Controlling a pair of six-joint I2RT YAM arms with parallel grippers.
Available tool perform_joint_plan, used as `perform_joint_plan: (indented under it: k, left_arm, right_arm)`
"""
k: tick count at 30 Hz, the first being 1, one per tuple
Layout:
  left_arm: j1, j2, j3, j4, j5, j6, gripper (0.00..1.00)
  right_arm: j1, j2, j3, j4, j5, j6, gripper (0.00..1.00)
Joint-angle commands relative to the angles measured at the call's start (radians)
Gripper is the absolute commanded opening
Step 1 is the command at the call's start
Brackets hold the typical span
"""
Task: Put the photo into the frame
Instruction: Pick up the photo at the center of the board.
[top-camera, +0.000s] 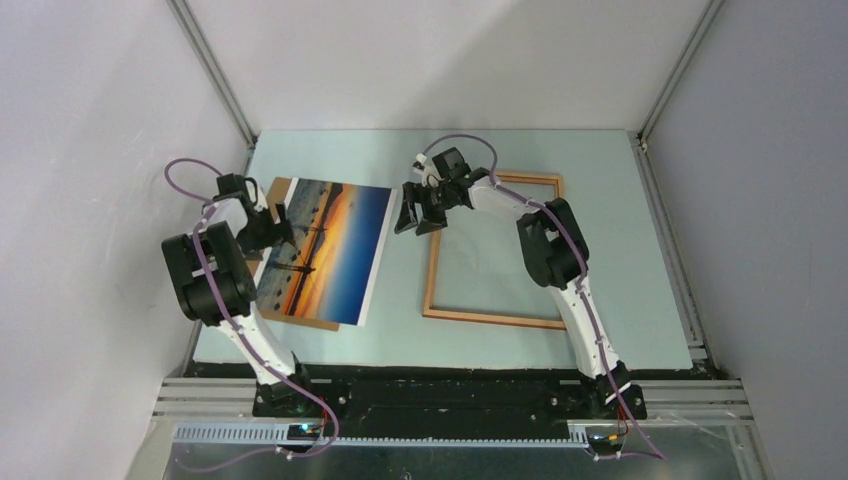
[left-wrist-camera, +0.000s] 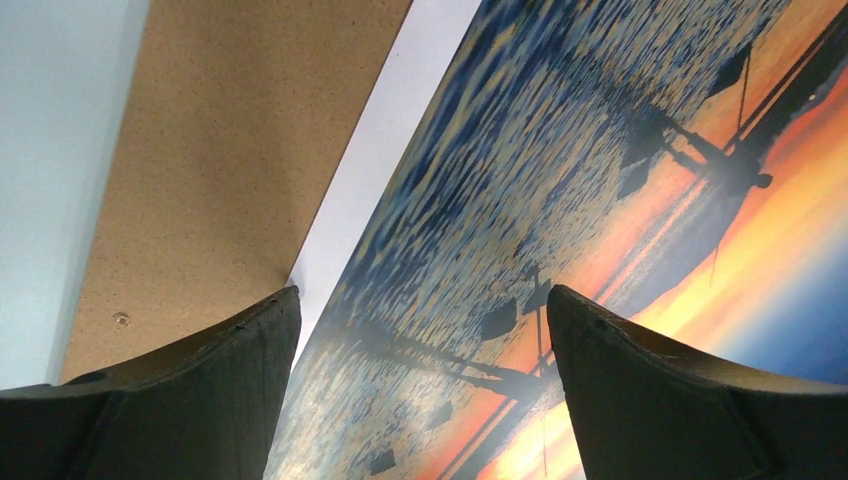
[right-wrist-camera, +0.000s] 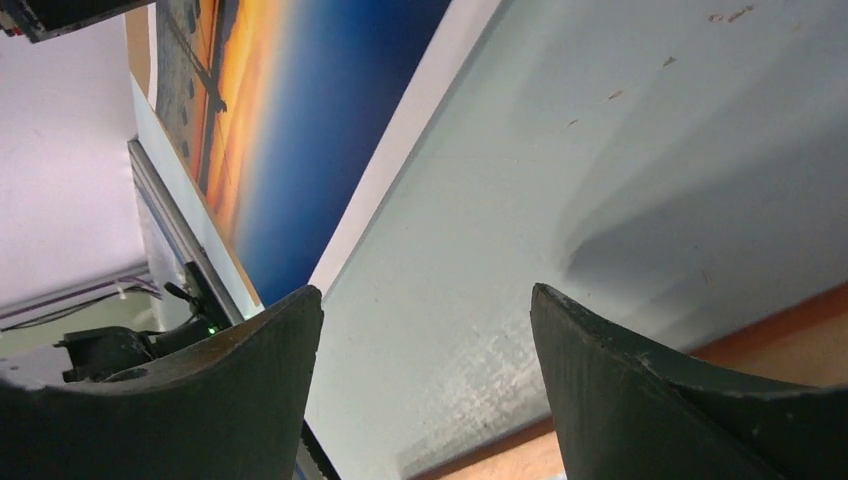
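The photo (top-camera: 330, 250), an orange-and-blue sunset print, lies face up on the left of the table, over a brown backing board (top-camera: 277, 190). My left gripper (top-camera: 283, 222) hovers open over the photo's left part; in the left wrist view the photo (left-wrist-camera: 560, 180) fills the space between the spread fingers (left-wrist-camera: 240, 390). The frame (top-camera: 495, 250), thin orange-brown wood, lies flat to the right. My right gripper (top-camera: 420, 215) stands open between photo and frame, just left of the frame's left rail. The right wrist view shows the photo's blue edge (right-wrist-camera: 330, 130) and a frame rail (right-wrist-camera: 780, 340).
The pale green table mat (top-camera: 450, 340) ends at a metal rail at the near edge, where both arm bases are bolted. White enclosure walls and aluminium posts close in the sides and back. The backing board (left-wrist-camera: 220, 150) sticks out beyond the photo's left edge.
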Motion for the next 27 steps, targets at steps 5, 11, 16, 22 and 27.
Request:
perform_joint_plan:
  k: [5,11,16,22,27]
  left_arm:
    - [0.013,0.021,0.047,0.004,0.049,-0.038,0.96]
    - [0.015,0.014,0.035,0.005,0.059,-0.035,0.96]
    - [0.017,0.008,0.022,0.004,0.082,-0.029,0.95]
    - [0.018,-0.010,-0.009,0.005,0.106,-0.024,0.95]
    - [0.017,-0.019,-0.019,0.005,0.113,-0.022,0.95]
  right_arm:
    - [0.009,0.087,0.070,0.129,-0.093,0.138,0.79]
    - [0.015,0.144,0.088,0.162,-0.122,0.187,0.78]
    - [0.025,0.173,0.096,0.217,-0.165,0.241,0.78]
    - [0.037,0.224,0.115,0.294,-0.220,0.322,0.77]
    - [0.046,0.259,0.128,0.369,-0.256,0.384,0.76]
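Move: The right hand goes for the photo's right border, which runs about 5 cm to its left; the photo's middle lies some 19 cm left, 6 cm back and 3 cm below. The brown board's middle is roughly 5 cm farther left beneath the photo, and the wooden frame's middle lies about 23 cm to the hand's right and 6 cm back. The left hand has the photo's middle about 10 cm to its right, level fore and aft, 2 cm below. The right hand dips a little over 1 cm, then slides left at an even height, about 6 cm in all, from beside the frame's left bar to the photo's white right border, fingers still well open. On the way its fingers swing from a steep leftward slant to a flatter one, some 15 degrees, with a slight roll, while the left hand stays wide open over the photo's left border, one fingertip seeming to rest there. ##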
